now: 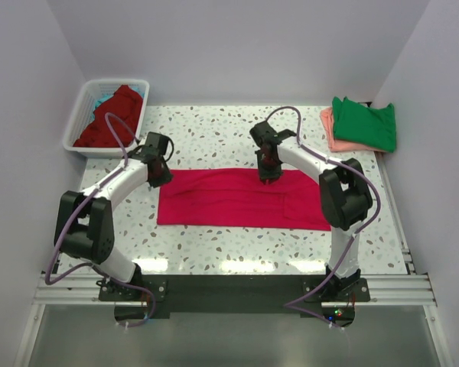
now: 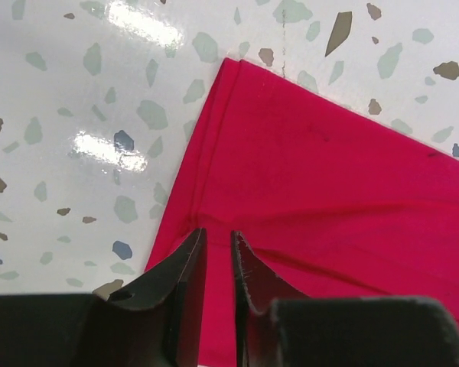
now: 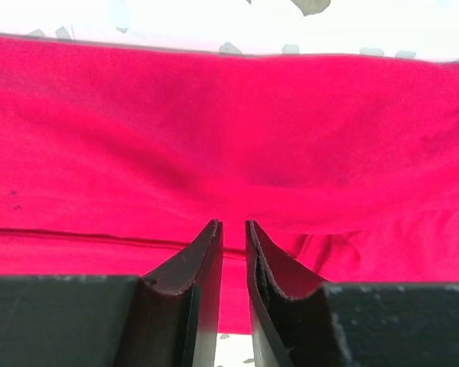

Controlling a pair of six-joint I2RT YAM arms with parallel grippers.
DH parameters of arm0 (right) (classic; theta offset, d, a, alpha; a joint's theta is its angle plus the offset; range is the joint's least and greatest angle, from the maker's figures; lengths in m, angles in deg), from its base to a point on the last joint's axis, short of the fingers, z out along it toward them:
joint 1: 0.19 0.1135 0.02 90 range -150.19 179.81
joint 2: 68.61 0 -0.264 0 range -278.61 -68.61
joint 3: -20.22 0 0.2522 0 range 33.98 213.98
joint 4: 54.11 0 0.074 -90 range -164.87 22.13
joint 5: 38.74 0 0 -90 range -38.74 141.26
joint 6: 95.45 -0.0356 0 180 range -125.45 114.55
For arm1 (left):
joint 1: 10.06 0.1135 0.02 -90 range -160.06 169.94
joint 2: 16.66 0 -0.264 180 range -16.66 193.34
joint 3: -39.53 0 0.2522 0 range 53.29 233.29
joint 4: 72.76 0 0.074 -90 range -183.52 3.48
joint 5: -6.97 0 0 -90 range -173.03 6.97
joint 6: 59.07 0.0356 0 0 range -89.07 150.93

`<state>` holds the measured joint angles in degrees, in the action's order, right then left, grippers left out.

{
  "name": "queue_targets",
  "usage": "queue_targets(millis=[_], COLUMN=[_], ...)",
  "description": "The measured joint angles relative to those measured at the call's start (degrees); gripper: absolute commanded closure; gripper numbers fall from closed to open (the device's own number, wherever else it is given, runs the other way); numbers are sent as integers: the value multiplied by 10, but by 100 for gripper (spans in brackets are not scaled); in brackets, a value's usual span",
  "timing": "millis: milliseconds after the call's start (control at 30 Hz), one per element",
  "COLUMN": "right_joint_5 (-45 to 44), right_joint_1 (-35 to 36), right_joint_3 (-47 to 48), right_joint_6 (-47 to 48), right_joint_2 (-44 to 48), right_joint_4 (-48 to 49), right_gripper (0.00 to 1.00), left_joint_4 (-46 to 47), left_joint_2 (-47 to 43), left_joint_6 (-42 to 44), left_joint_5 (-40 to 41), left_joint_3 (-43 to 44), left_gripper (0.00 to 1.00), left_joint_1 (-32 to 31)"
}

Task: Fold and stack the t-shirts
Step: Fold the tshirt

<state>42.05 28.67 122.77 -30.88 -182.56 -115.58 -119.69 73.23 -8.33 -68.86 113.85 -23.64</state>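
Note:
A bright crimson-pink t-shirt [image 1: 241,199] lies flat on the speckled table [image 1: 214,138], folded into a long band. My left gripper [image 1: 159,177] hovers over the band's far left corner. In the left wrist view, that gripper [image 2: 218,232] is open by a narrow gap, with only the shirt [image 2: 329,176] below it. My right gripper [image 1: 268,174] is at the middle of the band's far edge. Its jaws [image 3: 232,223] are also slightly open, with nothing between them, above the cloth [image 3: 229,130]. A green t-shirt [image 1: 365,122] lies folded on a salmon-pink one [image 1: 330,134] at the far right.
A white slatted basket [image 1: 84,115] stands at the far left corner, holding a dark red t-shirt [image 1: 111,118] and a bit of teal cloth [image 1: 101,100]. White walls close in the table on three sides. The arm bases sit at the near edge.

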Motion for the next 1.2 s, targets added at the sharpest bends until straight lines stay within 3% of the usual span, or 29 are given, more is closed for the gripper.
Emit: queue_targets(millis=[1200], right_joint_5=[-4], right_joint_1=[0], right_joint_3=[-1], right_joint_6=[4], right_joint_2=[0], right_joint_4=[1], right_gripper=[79], left_joint_4=[17], left_joint_2=[99], left_joint_6=[-17], left_joint_5=[10], left_joint_3=[-5], left_gripper=[75], left_joint_1=[0])
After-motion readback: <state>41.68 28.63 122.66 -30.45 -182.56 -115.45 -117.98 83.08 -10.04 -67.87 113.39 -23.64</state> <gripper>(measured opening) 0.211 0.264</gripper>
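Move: The folded shirt's left edge, where the left fingers will next close, lies about 6 cm below the left hand and roughly 1 cm back. The shirt's far left corner is some 6 cm ahead and 1 cm right, its near left corner about 11 cm back and 2 cm left; the basket stands some 24 cm ahead and 17 cm left. From the right hand, that same edge spot is about 30 cm left, 1 cm back and 5 cm lower. Straight down, in uneven steps, the left hand sinks about 5.5 cm onto the doubled cloth just inside the shirt's left edge. Its fingers tip slightly steeper and stay about a quarter open, and the fingertips come to rest against the cloth without closing. ##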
